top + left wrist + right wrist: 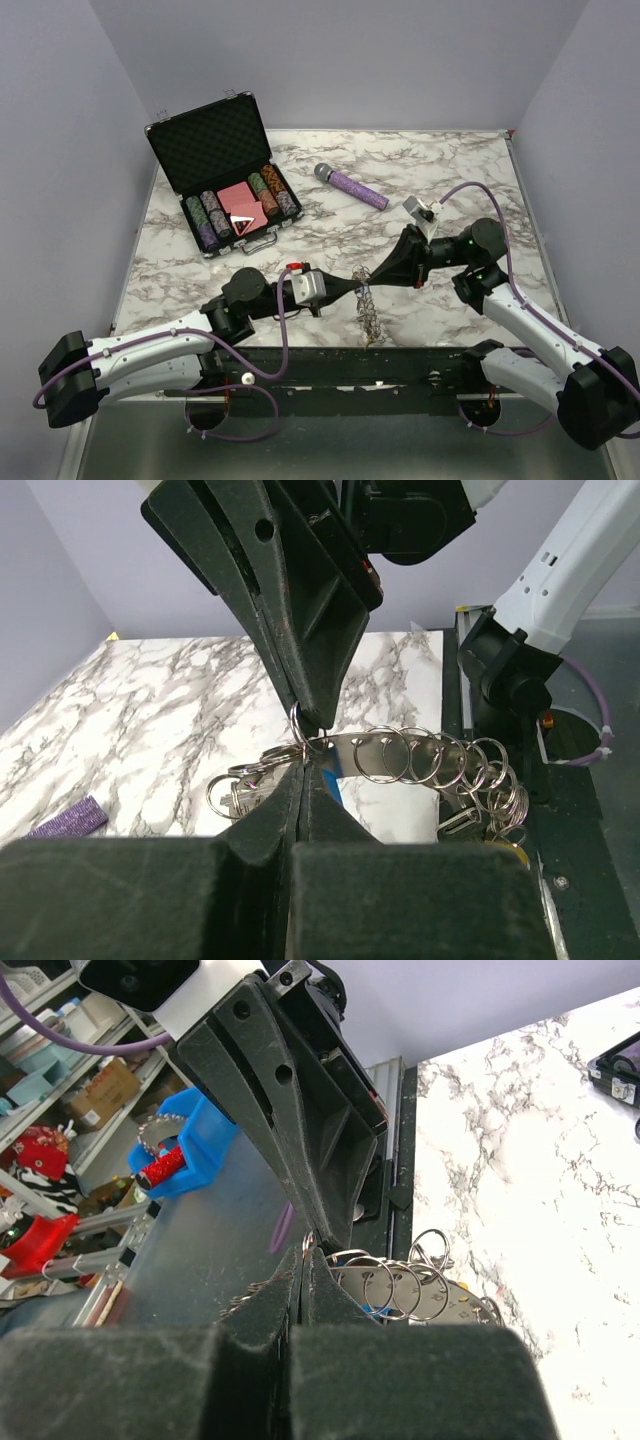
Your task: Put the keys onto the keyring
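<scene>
The keyring [372,318] hangs in the air near the table's front edge, where both grippers meet tip to tip. It is a curved flat metal band [400,752] threaded with several small split rings. My left gripper [300,770] is shut on the band's end. My right gripper [312,720] comes from the right and is shut on a small ring at that same end. In the right wrist view the right gripper [305,1260] pinches at the band [450,1305] under the left gripper's fingers [300,1160]. A blue cap [338,788] shows beside my left fingers.
An open black case [225,180] of poker chips stands at the back left. A purple microphone [352,187] lies at the back centre. The table's front edge and black rail [350,360] run just under the hanging keyring.
</scene>
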`<state>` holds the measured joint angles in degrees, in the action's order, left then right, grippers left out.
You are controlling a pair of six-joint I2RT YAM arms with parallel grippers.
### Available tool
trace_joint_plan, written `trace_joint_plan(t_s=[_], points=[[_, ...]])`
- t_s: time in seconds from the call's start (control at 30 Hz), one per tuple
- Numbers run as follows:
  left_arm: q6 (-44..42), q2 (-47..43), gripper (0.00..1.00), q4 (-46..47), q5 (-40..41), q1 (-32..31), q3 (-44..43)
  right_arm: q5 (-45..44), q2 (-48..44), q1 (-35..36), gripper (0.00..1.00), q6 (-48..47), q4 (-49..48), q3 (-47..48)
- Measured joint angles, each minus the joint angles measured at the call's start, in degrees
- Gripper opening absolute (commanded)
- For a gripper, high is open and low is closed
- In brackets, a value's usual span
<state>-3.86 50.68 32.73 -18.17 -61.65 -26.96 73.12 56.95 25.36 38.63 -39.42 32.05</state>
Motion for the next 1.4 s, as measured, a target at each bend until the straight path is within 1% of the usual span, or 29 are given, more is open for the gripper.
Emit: trace_joint_plan(t_s=[0.5,0.87,0.9,0.93,0.97,1.03,1.13,1.23,1.33,1.4], points=[[0.5,0.2,0.0,-9.8,0.6,-0.1,-4.4,-1.6,0.0,-0.7,0.0,1.7,0.0,-0.1],[0.8,2.0,0.0,-12.0,0.7,-0.8,-5.7,-3.4,0.0,-1.1,0.0,3.5,0.4,-1.2],[0.9,2.1,0.1,-12.1,0.8,-0.9,-5.7,-3.6,0.0,-1.1,0.0,3.6,0.5,-1.4],[1.3,2.1,0.18,-12.3,1.1,-1.0,-5.7,-3.7,0.0,-1.1,0.0,3.6,0.6,-1.6],[1.4,2.1,0.23,-12.3,1.2,-1.0,-5.7,-3.8,0.0,-1.1,0.0,3.6,0.6,-1.7],[2.4,1.7,0.29,-12.3,1.7,-1.1,-5.4,-4.2,0.0,-1.2,0.0,3.6,0.6,-1.7],[3.7,-0.6,0.44,-12.2,2.1,-1.3,-3.9,-4.7,0.0,-1.4,0.0,3.5,0.6,-1.7],[5.7,-4.7,0.49,-11.8,2.4,-1.3,-1.4,-4.6,0.0,-1.5,0.0,3.0,0.6,-1.8],[8.6,-8.5,0.49,-10.1,2.3,0.0,0.7,-4.3,-0.1,-1.5,0.0,1.9,0.5,-1.8],[10.8,-9.9,0.49,-8.7,1.4,2.4,1.7,-3.6,-0.2,-1.5,0.0,0.8,0.5,-1.8]])
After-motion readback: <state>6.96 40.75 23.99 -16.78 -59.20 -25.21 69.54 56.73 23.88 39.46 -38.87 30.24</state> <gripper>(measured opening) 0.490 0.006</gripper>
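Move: The small ring I am working on is already at my shut left fingertips, about 1 cm to their right and 1 cm above. It lies about 1 cm left of my right hand and level with it. From my left hand, the keyring's middle is some 4 cm back, 1 cm right and 2 cm down, and the blue key hangs 2 cm back, 2 cm right and 3 cm down. The microphone lies about 23 cm ahead, not offset sideways, some 15 cm below. My left fingers stay shut at the small ring while I ease them down about 1.5 cm, tips dipping slightly. Then I open them about halfway, let go, and draw away leftward some 3.5 cm, rising a little and rolling slightly. My right hand keeps its pinch, drifting about 1.5 cm forward, then sinking slightly with a small clockwise turn. ##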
